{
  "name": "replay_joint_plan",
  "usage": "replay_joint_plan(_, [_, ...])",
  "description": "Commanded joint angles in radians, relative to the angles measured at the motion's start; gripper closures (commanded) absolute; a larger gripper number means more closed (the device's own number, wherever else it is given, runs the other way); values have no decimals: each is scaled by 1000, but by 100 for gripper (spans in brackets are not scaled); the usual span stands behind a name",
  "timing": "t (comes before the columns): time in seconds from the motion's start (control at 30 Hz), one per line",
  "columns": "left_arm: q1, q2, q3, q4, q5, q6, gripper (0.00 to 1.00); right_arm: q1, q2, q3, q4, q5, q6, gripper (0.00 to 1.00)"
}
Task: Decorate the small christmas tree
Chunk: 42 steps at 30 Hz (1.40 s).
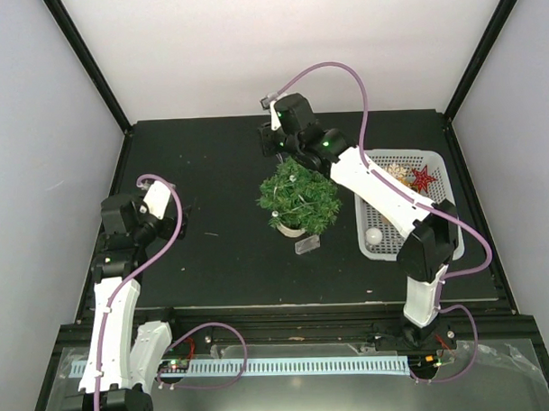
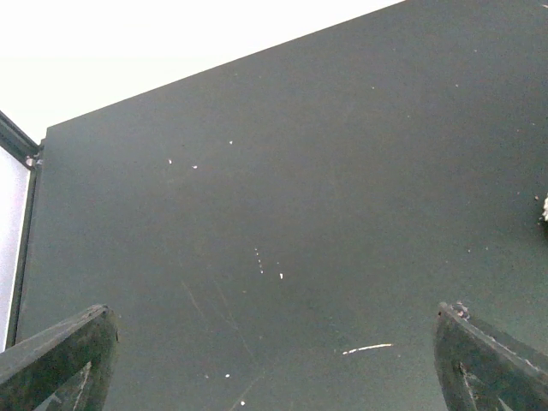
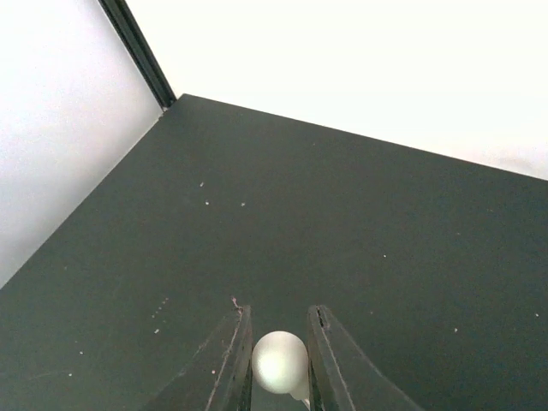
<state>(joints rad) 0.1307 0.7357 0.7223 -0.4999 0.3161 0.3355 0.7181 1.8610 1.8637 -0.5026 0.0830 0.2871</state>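
The small christmas tree (image 1: 299, 196), bushy and dark green, stands mid-table in a white pot (image 1: 292, 228) with a pale tag (image 1: 307, 245) in front. My right gripper (image 1: 274, 141) hovers just behind the tree's top at its far left. In the right wrist view it (image 3: 279, 342) is shut on a white ball ornament (image 3: 279, 361) above bare table. My left gripper (image 1: 184, 211) sits low at the left, well away from the tree. Its fingers (image 2: 60, 360) stand wide open with nothing between them.
A white mesh basket (image 1: 436, 177) at the right of the tree holds a red star (image 1: 424, 178), a pale snowflake ornament (image 1: 400, 174) and a white ball (image 1: 374, 235). The right arm's forearm crosses over the basket's left side. White walls with black posts enclose the black table (image 1: 210, 163).
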Motion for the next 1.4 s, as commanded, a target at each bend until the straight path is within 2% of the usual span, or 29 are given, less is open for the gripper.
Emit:
replay_joint_plan(0.0, [9,-1,3,5,14,-9,1,0,-11,59,12,-34,1,79])
replay_joint_plan(0.37, [8,-4,3,2,18,-7,1,-66,37,129,-12,-50,19,79])
replay_joint_plan(0.7, [9,2,2,4,32,-7,1,-122,-30,-26,24,-19,27,80])
replay_joint_plan(1.17, [8,4,2,3,37,-6,1,-124,-234,-255,71,91,20,80])
replay_joint_plan(1.37, [9,4,0,3,35,-6,1,-124,-291,-310,58,92,30,80])
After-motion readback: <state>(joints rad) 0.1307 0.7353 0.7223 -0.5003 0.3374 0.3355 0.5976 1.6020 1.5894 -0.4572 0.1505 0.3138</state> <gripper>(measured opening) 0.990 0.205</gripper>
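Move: The small christmas tree stands about 12 cm back and 8 cm to the right of the right hand, its middle some 16 cm lower; the hand already holds a white ball. The clear box beside the pot lies about 17 cm back and 10 cm right, down on the table. The ornament basket is roughly 38 cm right and 5 cm back. From the left hand the tree is about 29 cm right, 3 cm ahead and somewhat lower. Rightward, about 10 cm in all, the right hand swings along the far side of the tree, keeping the white ball between its nearly shut fingers. It first rises some 4.5 cm, then bows forward and dips to about 3 cm below its starting height before coming back and up again, while the wrist turns clockwise roughly 10 degrees. ##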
